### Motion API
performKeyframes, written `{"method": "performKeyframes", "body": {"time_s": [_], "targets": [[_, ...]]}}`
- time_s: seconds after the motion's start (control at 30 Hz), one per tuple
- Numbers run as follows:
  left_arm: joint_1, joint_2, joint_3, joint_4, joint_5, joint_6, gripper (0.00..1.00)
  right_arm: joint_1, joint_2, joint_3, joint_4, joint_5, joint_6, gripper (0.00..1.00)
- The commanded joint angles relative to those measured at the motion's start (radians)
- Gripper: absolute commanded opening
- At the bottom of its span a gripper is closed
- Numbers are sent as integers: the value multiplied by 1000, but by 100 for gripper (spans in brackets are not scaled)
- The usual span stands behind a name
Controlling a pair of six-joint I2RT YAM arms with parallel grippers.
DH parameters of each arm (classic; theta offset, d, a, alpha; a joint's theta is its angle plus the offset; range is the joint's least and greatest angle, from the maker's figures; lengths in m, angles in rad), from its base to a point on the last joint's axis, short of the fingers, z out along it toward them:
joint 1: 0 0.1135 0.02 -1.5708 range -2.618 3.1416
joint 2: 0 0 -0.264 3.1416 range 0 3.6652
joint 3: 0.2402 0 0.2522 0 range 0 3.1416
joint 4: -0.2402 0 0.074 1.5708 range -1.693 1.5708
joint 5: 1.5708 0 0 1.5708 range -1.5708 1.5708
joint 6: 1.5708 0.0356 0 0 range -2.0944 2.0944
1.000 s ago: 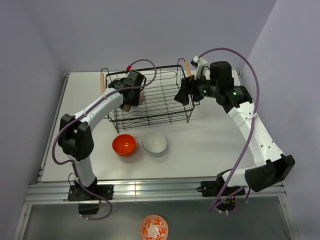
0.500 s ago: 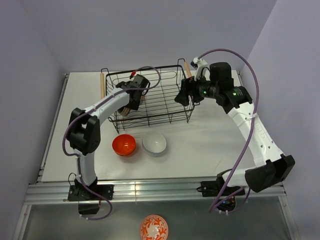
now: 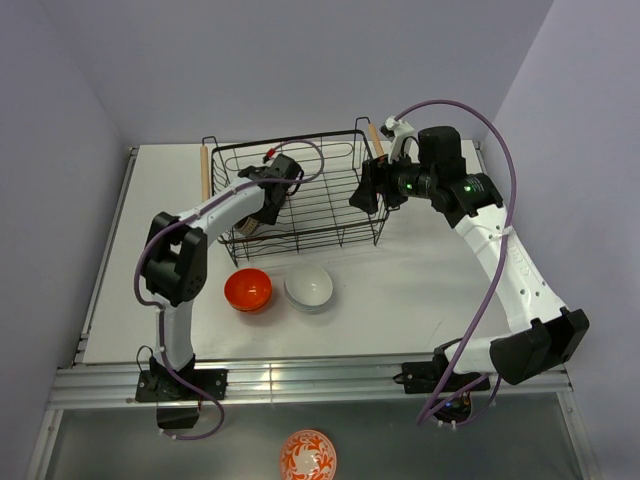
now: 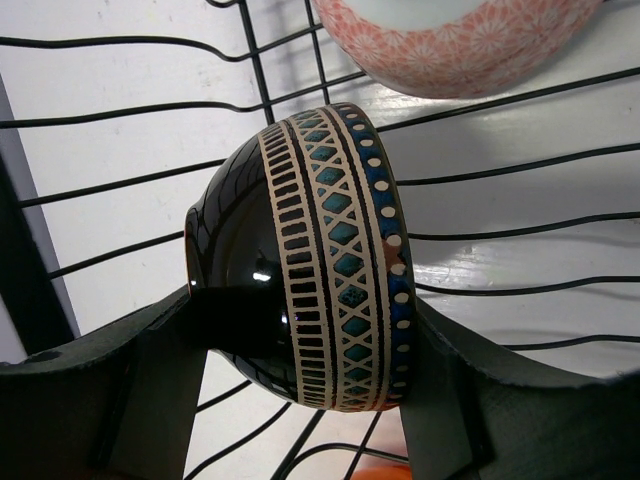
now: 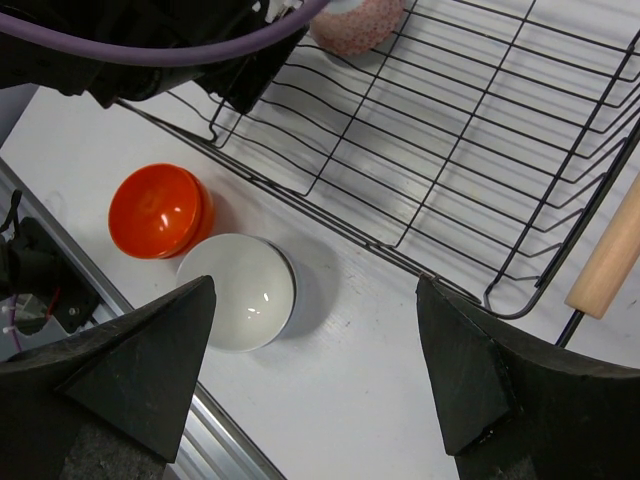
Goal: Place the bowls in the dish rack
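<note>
The dish rack (image 3: 335, 205) stands at the back of the table. Inside its left part, my left gripper (image 3: 268, 203) is shut on the dark patterned bowl (image 4: 330, 260), held on edge between both fingers just above the wire bottom. A pinkish patterned bowl (image 4: 450, 50) rests in the rack just beyond it. In front of the rack an orange bowl (image 3: 247, 289) and a white bowl (image 3: 308, 288) sit side by side; each seems nested in a second one. My right gripper (image 3: 368, 188) hovers open by the rack's right end, with nothing between its fingers.
The rack has wooden rod handles at its left end (image 3: 205, 170) and right end (image 3: 376, 138). An orange-and-white patterned bowl (image 3: 308, 455) lies below the table's near edge. A metal rail (image 3: 320, 380) runs along that edge, between the arm bases.
My left arm has swung its elbow to the right and lowered the dark bowl slightly inside the rack. The right arm has not moved.
</note>
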Motion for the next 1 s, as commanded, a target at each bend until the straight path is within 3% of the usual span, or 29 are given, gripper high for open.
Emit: {"method": "performKeyframes", "body": {"time_s": [0.0, 0.2, 0.33, 0.43, 0.73, 0.97], "targets": [[-12, -4, 30, -1, -63, 21, 13, -7, -31, -3, 29, 1, -14, 88], [-15, 11, 25, -4, -71, 25, 21, -7, -32, -12, 36, -2, -14, 88], [-15, 14, 19, -3, -63, 27, 32, -7, -32, -14, 32, 1, -14, 88], [-18, 16, 19, -4, -54, 30, 50, -7, -32, -12, 32, 0, -14, 88], [-18, 30, 24, -12, -6, 31, 83, -7, -29, 0, 25, 1, -14, 88], [-19, 33, 31, -21, 34, 30, 92, -7, -17, 16, 14, -2, -14, 88]]}}
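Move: In the near left part of the dish rack, the left hand already holds the black patterned bowl on its side. Its resting place is on the rack's wires straight below, about 5 cm down. The pink bowl stands some 7 cm ahead and 4 cm to the right; the orange bowl is about 17 cm back, neither left nor right. From the right hand, that resting place lies roughly 30 cm left, 8 cm ahead and 25 cm below. Lowering the black patterned bowl about 1 cm onto the rack's wires, the left hand then holds almost still until its fingers spread from their grip on base and rim to nearly wide open. As they open, the hand eases down and slightly back by less than a centimetre, staying around the bowl. ##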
